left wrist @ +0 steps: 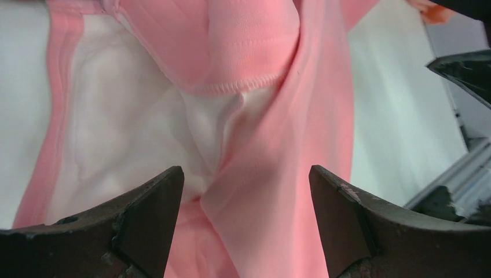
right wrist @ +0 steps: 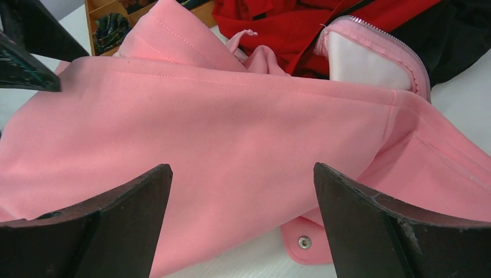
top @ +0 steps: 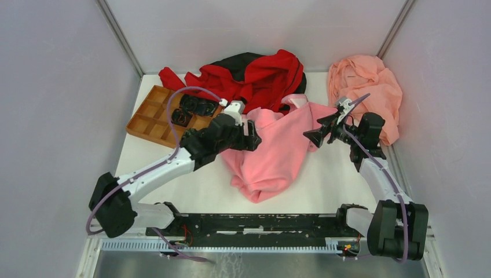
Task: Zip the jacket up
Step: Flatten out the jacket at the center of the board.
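Observation:
The pink jacket [top: 278, 153] lies crumpled in the middle of the table, with its pale lining [left wrist: 133, 133] showing in the left wrist view. My left gripper [top: 255, 136] sits at the jacket's left upper edge. It is open [left wrist: 246, 171], and a pink fold runs between the fingers without being pinched. My right gripper [top: 313, 136] hovers open at the jacket's right edge, facing the fabric [right wrist: 231, 104] with nothing held [right wrist: 243, 168]. A stretch of zipper teeth [right wrist: 396, 41] curves along the far lined edge. A small tab with a metal snap [right wrist: 304, 242] rests on the table. The zipper pull is not visible.
A red-and-black garment [top: 255, 72] is heaped behind the jacket and touches it. A salmon cloth [top: 365, 87] lies at the back right, behind my right arm. An orange compartment tray [top: 151, 119] holding dark items stands at the back left. Walls close in both sides.

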You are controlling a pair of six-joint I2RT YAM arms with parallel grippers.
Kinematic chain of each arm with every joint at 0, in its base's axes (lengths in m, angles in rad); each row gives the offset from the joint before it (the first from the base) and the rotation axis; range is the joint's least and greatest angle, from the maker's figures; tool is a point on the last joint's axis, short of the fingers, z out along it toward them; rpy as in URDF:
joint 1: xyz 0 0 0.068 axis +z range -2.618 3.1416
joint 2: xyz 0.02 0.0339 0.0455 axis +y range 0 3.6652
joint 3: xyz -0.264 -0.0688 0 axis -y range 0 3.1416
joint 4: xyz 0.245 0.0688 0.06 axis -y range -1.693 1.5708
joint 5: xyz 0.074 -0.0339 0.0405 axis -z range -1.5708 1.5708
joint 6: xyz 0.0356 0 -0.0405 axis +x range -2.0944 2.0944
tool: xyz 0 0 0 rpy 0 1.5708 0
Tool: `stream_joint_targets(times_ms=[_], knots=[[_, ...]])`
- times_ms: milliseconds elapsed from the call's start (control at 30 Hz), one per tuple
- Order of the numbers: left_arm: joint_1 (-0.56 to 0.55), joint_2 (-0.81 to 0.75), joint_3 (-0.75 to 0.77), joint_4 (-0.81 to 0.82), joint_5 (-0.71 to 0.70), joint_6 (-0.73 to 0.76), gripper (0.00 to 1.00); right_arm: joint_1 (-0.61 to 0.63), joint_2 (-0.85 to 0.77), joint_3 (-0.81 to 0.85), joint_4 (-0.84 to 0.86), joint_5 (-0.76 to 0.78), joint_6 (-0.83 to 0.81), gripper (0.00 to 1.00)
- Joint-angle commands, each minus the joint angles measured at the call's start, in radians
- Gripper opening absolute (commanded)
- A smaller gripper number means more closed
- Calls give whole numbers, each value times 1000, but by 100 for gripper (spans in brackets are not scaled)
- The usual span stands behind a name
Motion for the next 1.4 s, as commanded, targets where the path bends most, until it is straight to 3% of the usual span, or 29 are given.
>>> stream_joint_targets(times_ms=[0,100,167,200,300,367,533,700,867,1200,1367], knots=[[-12,135,163,-100,-85,144,86,-14,-20,-1,59,18,29,98],[-13,225,238,-139,-83,182,84,-17,-16,-1,56,18,30,98],[-11,266,275,-149,-33,203,75,-18,-11,-1,55,17,31,98],[-11,281,292,-157,-3,212,66,-18,-7,1,55,15,30,98],[-11,291,334,-183,97,240,19,-19,2,10,33,14,21,98],[-11,249,323,-173,193,264,7,-22,5,17,17,12,11,98],[-12,94,175,-112,439,293,2,-33,8,23,0,47,15,98],[-21,58,-14,-77,629,209,2,-43,34,-18,74,221,234,98],[-52,64,-143,33,649,146,2,-44,83,-120,280,193,510,98],[-70,98,-185,104,680,126,3,67,228,-23,75,386,513,97],[-88,107,-199,108,706,130,3,88,303,22,85,351,593,97]])
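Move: The pink jacket's folded, stitched edge lies about 3 cm ahead of the left hand, 3 cm right and 3 cm below. The red jacket is some 20 cm ahead and 1 cm right of this hand, the wooden tray 7 cm ahead and 28 cm left. The pink jacket's right part is about 4 cm ahead of the right hand, 2 cm left and 11 cm below; the peach cloth lies 11 cm ahead and 17 cm right. Left hand pinches the jacket's fold and pulls back about 15 cm; open right hand sinks some 9 cm. ##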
